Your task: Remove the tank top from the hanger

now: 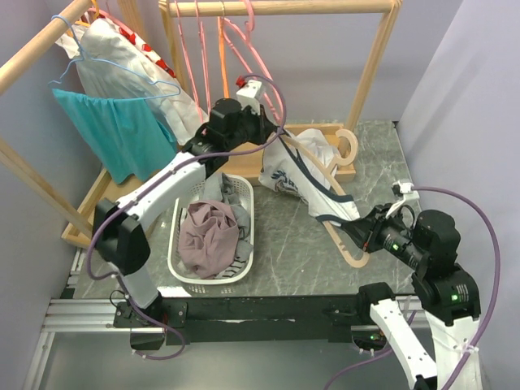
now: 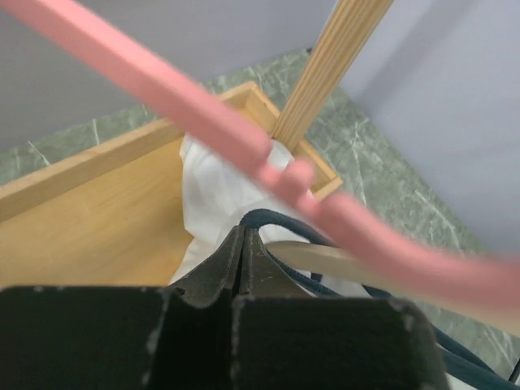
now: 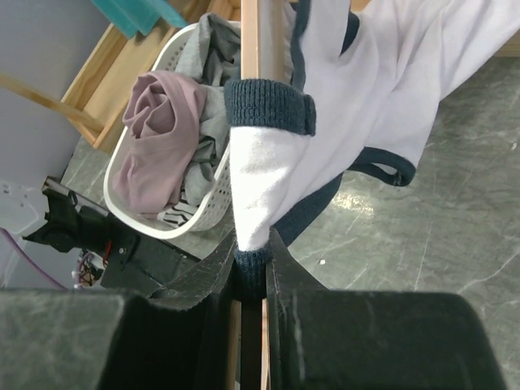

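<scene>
The white tank top point(image 1: 313, 175) with navy trim hangs on a wooden hanger point(image 1: 351, 253) that slants over the table, its hook point(image 1: 348, 145) at the far end. My left gripper point(image 1: 272, 142) sits at the garment's upper left. In the left wrist view it point(image 2: 242, 231) is shut, with the navy strap point(image 2: 276, 218) coming out at its tips, beside the pale hanger bar point(image 2: 325, 258). My right gripper point(image 1: 357, 236) is at the hanger's near end. In the right wrist view it point(image 3: 252, 244) is shut on the hanger point(image 3: 250, 41) with the tank top's point(image 3: 366, 73) navy edge pinched in.
A white laundry basket point(image 1: 175, 252) with crumpled clothes stands left of the hanger. Behind is a wooden clothes rack point(image 1: 284, 6) with pink hangers point(image 1: 236, 41) and a teal garment point(image 1: 114, 130). A pink hanger point(image 2: 203, 114) crosses close above my left gripper, next to a rack post point(image 2: 333, 65).
</scene>
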### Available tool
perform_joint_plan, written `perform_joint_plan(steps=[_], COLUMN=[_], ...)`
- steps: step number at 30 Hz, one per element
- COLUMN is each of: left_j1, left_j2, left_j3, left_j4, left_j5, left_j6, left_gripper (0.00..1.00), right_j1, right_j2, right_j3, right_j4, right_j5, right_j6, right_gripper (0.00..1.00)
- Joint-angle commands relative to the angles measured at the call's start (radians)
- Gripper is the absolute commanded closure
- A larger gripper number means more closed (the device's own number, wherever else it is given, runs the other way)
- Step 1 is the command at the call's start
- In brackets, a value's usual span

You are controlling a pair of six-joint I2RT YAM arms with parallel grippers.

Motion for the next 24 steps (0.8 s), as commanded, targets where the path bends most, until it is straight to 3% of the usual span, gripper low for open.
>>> perform_joint_plan(steps=[1,9,16,18,21,22,23,24], left_j1=[0.018,0.02,-0.051,-0.092,-0.166,-0.192,-0.201,-0.207], left_j2=[0.078,0.071,-0.067,-0.119,-0.207,-0.228,-0.269,-0.286], left_j3=[0.103,0.019,-0.173,-0.198,-0.256,-0.27,-0.282,-0.296], left_j4=[-0.1,-0.107,0.021,0.007,0.018,0.024,0.031,0.031], left_j5=[-0.044,0.007,0.194,0.148,0.102,0.061,0.054,0.051], left_j6=[-0.003,-0.065,-0.066,-0.048,-0.042,-0.051,-0.057,-0.063], left_gripper=[0.99,0.99,0.98,0.69,0.43,0.29,0.01,0.01], right_j1=[0.004,0.006,0.004,0.006,0.004,0.006,0.004,0.004], right_j2=[-0.07,-0.101,-0.093,-0.084,-0.057,-0.038,-0.031,-0.026], right_j3=[0.063,0.077,0.014,0.009,0.0,-0.006,-0.009,-0.014], right_j4=[0.009,0.071,0.17,0.189,0.21,0.215,0.221,0.233], right_j5=[-0.028,0.007,0.137,0.186,0.191,0.174,0.168,0.168], right_j6=[-0.02,-0.017,0.035,0.046,0.05,0.047,0.047,0.052], right_gripper=[1.0,1.0,1.0,1.0,1.0,1.0,1.0,1.0])
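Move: The tank top still hangs from the left fingertips, which are shut on its navy edge beside the wooden hanger's far end; its middle lies about 8 cm back, 8 cm to the right and some 8 cm below. The hanger's middle is roughly 13 cm back and 12 cm right, about level; the basket 24 cm back, 19 cm left and 25 cm lower. From the right hand, holding the hanger's near end, the tank top's middle is some 20 cm ahead and 16 cm left, 8 cm lower. The tank top's navy edge is pulled down about 10 cm away from the hanger's far end by the left hand, fingers tipping down some 15 degrees as it curves back; the fingers then open wide and the hand withdraws back and slightly up. The right hand keeps its pinch on the hanger's near end and shoulder cloth, easing back and up a couple of centimetres, then forward again while turning clockwise. ##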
